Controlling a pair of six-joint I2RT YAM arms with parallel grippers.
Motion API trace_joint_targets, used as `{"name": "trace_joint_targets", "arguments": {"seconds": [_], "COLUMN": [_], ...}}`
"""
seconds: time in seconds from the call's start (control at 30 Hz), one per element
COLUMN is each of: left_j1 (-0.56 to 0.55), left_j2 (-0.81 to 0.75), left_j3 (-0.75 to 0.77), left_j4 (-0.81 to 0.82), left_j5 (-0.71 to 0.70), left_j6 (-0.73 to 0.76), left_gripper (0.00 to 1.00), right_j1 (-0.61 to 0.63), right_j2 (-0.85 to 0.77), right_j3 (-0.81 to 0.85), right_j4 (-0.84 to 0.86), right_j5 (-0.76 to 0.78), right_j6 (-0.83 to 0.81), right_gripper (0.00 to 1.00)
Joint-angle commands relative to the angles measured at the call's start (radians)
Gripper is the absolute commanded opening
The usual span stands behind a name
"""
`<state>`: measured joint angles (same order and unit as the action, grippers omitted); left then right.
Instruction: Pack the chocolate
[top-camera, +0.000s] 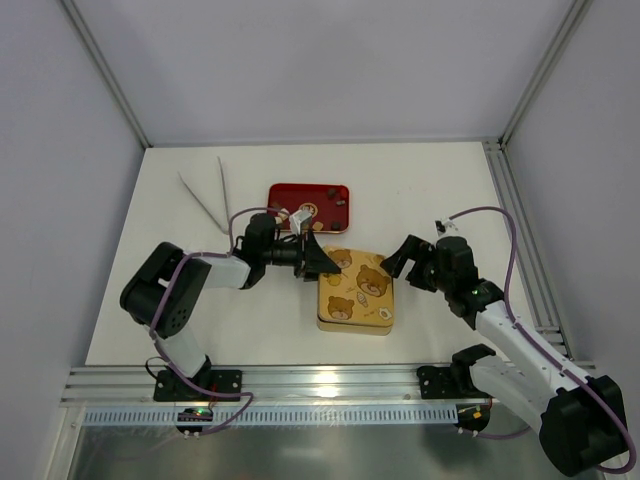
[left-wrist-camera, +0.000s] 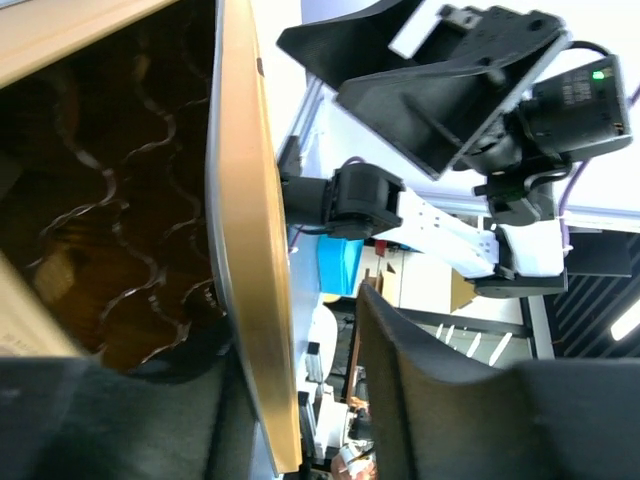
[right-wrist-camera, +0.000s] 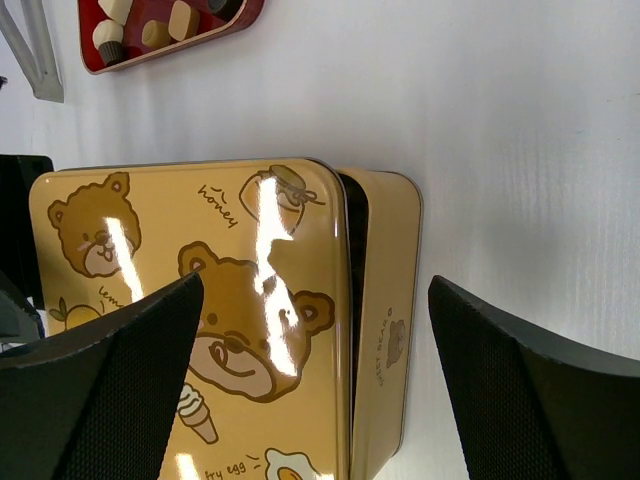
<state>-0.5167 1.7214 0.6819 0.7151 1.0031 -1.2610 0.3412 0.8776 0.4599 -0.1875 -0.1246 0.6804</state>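
The chocolate (top-camera: 304, 213) lies as several small pieces in a red tray (top-camera: 290, 192) behind the tin; the right wrist view shows the chocolate (right-wrist-camera: 108, 38) at its top left. The gold tin (top-camera: 378, 318) carries a bear-print lid (right-wrist-camera: 200, 300) set slightly ajar, with a dark gap along its right edge. My left gripper (top-camera: 322, 262) is at the tin's far left corner. A gold edge of the tin (left-wrist-camera: 245, 250) stands between its parted fingers, and one finger (left-wrist-camera: 450, 400) is clear of it. My right gripper (top-camera: 405, 265) hangs wide open over the tin's right side, as does the right gripper (right-wrist-camera: 315, 390) in its own view.
Dark brown paper cells (left-wrist-camera: 100, 250) show inside the tin in the left wrist view. Metal tongs (top-camera: 205, 200) lie at the back left of the white table. Grey walls and frame posts close in the sides and back, and an aluminium rail (top-camera: 320, 380) runs along the near edge.
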Motion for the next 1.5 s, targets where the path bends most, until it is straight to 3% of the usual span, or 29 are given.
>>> {"name": "trace_joint_targets", "arguments": {"seconds": [0.0, 0.4, 1.07, 1.47], "left_j1": [0.000, 0.030, 0.069, 0.080], "left_j2": [-0.029, -0.097, -0.094, -0.094], "left_j3": [0.024, 0.097, 0.153, 0.183], "left_j4": [-0.106, -0.501, -0.752, -0.901], "left_j5": [-0.004, -0.041, -0.069, -0.109], "left_j6": [0.086, 0.307, 0.440, 0.512], "left_gripper": [0.43, 0.60, 0.70, 0.70], "right_j1": [0.009, 0.012, 0.015, 0.019], "right_j2": [0.004, 0.012, 0.011, 0.003], "right_j3": [0.000, -0.001, -0.020, -0.032], "right_j4": [0.045, 0.051, 0.062, 0.071], "right_j5": [0.025, 0.023, 0.029, 0.028], "right_j6": [-0.001, 0.001, 0.005, 0.007], "right_gripper": [0.93, 0.93, 0.93, 0.93]}}
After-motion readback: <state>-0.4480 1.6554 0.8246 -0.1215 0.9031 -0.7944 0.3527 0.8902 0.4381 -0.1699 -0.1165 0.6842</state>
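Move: The gold lid lies nearly square on the chocolate box, its left edge already between the left fingers; the lid's middle is about 5 cm to the left hand's right, 5 cm back and a little below. The box sits directly under the lid, some 4 cm below the hand. The red tray is about 14 cm ahead and 5 cm left. From the right hand, the lid's middle is roughly 8 cm left, 4 cm back and slightly lower. Bring the left gripper down and to the left together, about 5 cm each, off the box's left side, taking the lid's left edge along between the fingers. Tip the fingertips down some 20 degrees on the way and keep spreading the half-open fingers wider. Hold the right gripper wide open beside the lid's right edge. ##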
